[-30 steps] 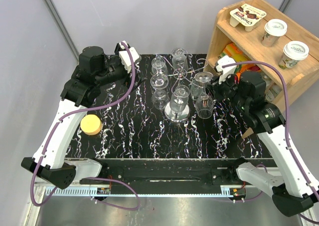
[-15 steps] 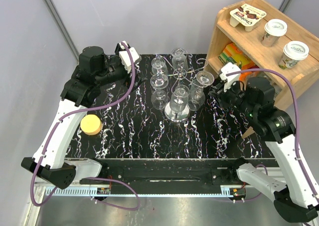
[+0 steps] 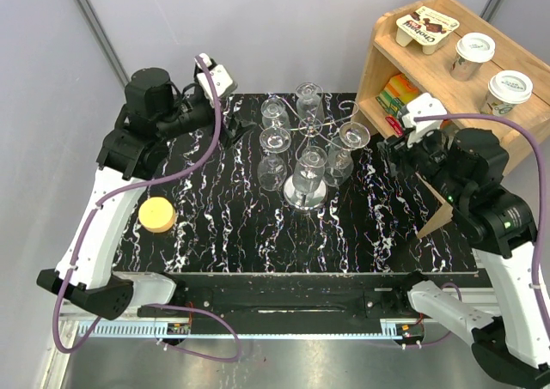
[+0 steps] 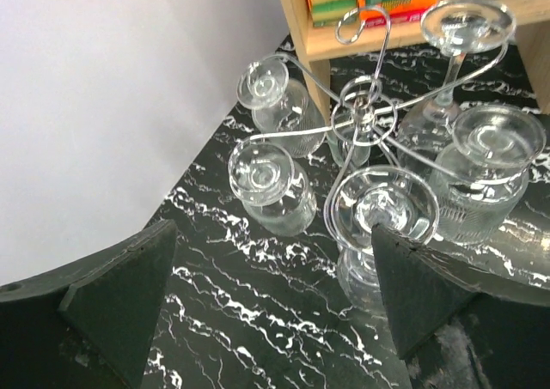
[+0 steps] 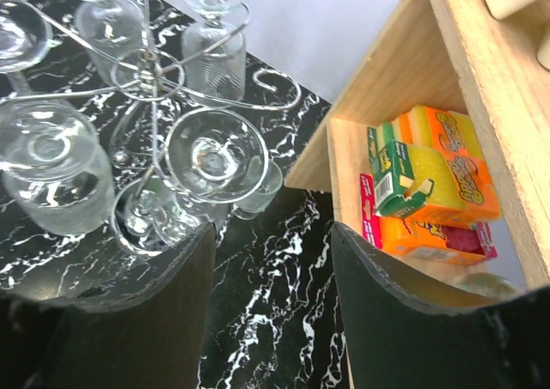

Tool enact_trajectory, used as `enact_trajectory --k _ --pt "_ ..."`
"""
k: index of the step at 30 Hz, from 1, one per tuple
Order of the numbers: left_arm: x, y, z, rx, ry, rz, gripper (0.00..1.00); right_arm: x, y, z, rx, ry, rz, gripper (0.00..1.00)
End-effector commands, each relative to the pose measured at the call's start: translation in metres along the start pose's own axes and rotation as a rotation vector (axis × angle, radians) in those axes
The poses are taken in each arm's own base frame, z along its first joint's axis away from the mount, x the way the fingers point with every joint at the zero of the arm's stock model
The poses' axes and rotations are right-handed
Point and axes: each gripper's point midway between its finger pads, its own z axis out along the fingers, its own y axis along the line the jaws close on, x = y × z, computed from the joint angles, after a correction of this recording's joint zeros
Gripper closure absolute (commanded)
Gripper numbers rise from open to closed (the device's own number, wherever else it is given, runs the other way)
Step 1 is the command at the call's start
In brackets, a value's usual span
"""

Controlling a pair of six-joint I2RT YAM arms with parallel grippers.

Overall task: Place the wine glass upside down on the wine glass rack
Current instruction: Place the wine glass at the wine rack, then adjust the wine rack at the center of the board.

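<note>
The wine glass rack [image 3: 302, 197] stands mid-table, with several glasses hanging upside down from its chrome arms. The wine glass [image 3: 350, 136] nearest my right gripper hangs foot-up on the rack's right arm, free of any fingers. My right gripper [image 3: 388, 148] is open and empty, a short way to the right of it. In the right wrist view that wine glass [image 5: 215, 153] lies beyond the open right gripper [image 5: 273, 307]. The left gripper [image 3: 222, 106] is wide open and empty at the table's back left. Its wrist view shows the rack [image 4: 365, 114] and wine glass [image 4: 468, 24] ahead of the left gripper [image 4: 271, 320].
A wooden shelf [image 3: 387, 71] stands at the back right, close behind my right arm, with sponge packs [image 5: 430, 183] inside and paper cups [image 3: 474, 54] on top. A round yellow object [image 3: 157, 214] lies on the table's left side.
My right gripper has let go of the wine glass, which now hangs on the rack. It opened and drew back to the right. The left arm lifted slightly toward the back left.
</note>
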Motion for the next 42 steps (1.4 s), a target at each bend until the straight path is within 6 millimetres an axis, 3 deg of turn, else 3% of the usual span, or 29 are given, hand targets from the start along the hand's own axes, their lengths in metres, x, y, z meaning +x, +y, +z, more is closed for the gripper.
enact_trajectory --k 1,5,9,13,20,24,31,42 --pt "-0.042 0.000 -0.006 0.021 -0.109 -0.018 0.01 0.009 -0.024 0.010 0.126 0.062 -0.011 0.37" --pt "-0.054 0.001 0.000 0.045 -0.142 -0.053 0.01 0.022 -0.028 0.019 0.153 0.112 -0.036 0.37" --pt "-0.058 0.000 0.019 0.097 -0.151 -0.113 0.01 0.023 -0.027 0.024 0.144 0.118 -0.041 0.37" --pt "-0.070 -0.003 0.038 0.150 -0.169 -0.164 0.01 0.003 -0.009 0.028 0.029 0.054 -0.018 0.37" --pt "-0.072 -0.001 0.059 0.174 -0.164 -0.222 0.01 -0.035 0.022 0.047 -0.187 -0.018 -0.006 0.37" --pt "-0.066 0.000 0.074 0.106 -0.119 -0.302 0.01 -0.037 0.013 0.060 -0.145 -0.005 0.001 0.38" --pt "-0.065 -0.009 0.093 -0.079 -0.048 -0.380 0.04 -0.034 -0.006 0.066 -0.030 -0.009 -0.001 0.38" --pt "-0.023 -0.030 0.138 -0.170 0.113 -0.472 0.04 -0.040 -0.043 0.054 0.179 -0.020 0.000 0.38"
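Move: The rack's hub lies about 15 cm to the left hand's right, 4 cm ahead and 11 cm below its open fingers. From that hand, the left wine glass hangs 7 cm right and 2 cm ahead, the rear wine glass 14 cm right and 12 cm ahead, both some 18 cm below. For the right hand, the right wine glass is about 5 cm ahead, 8 cm left and 18 cm below, and the hub 7 cm ahead, 14 cm left and 11 cm below. Rightward over the rack, the left hand swings some 13 cm towards its hub, rising slightly first and sinking back, a little forward overall, tipping its wide-open fingers down about 20 degrees. The right hand, empty and half open, dips, rises again and goes forward about 7 cm on the shelf side of the right wine glass, swaying left and partly back. ##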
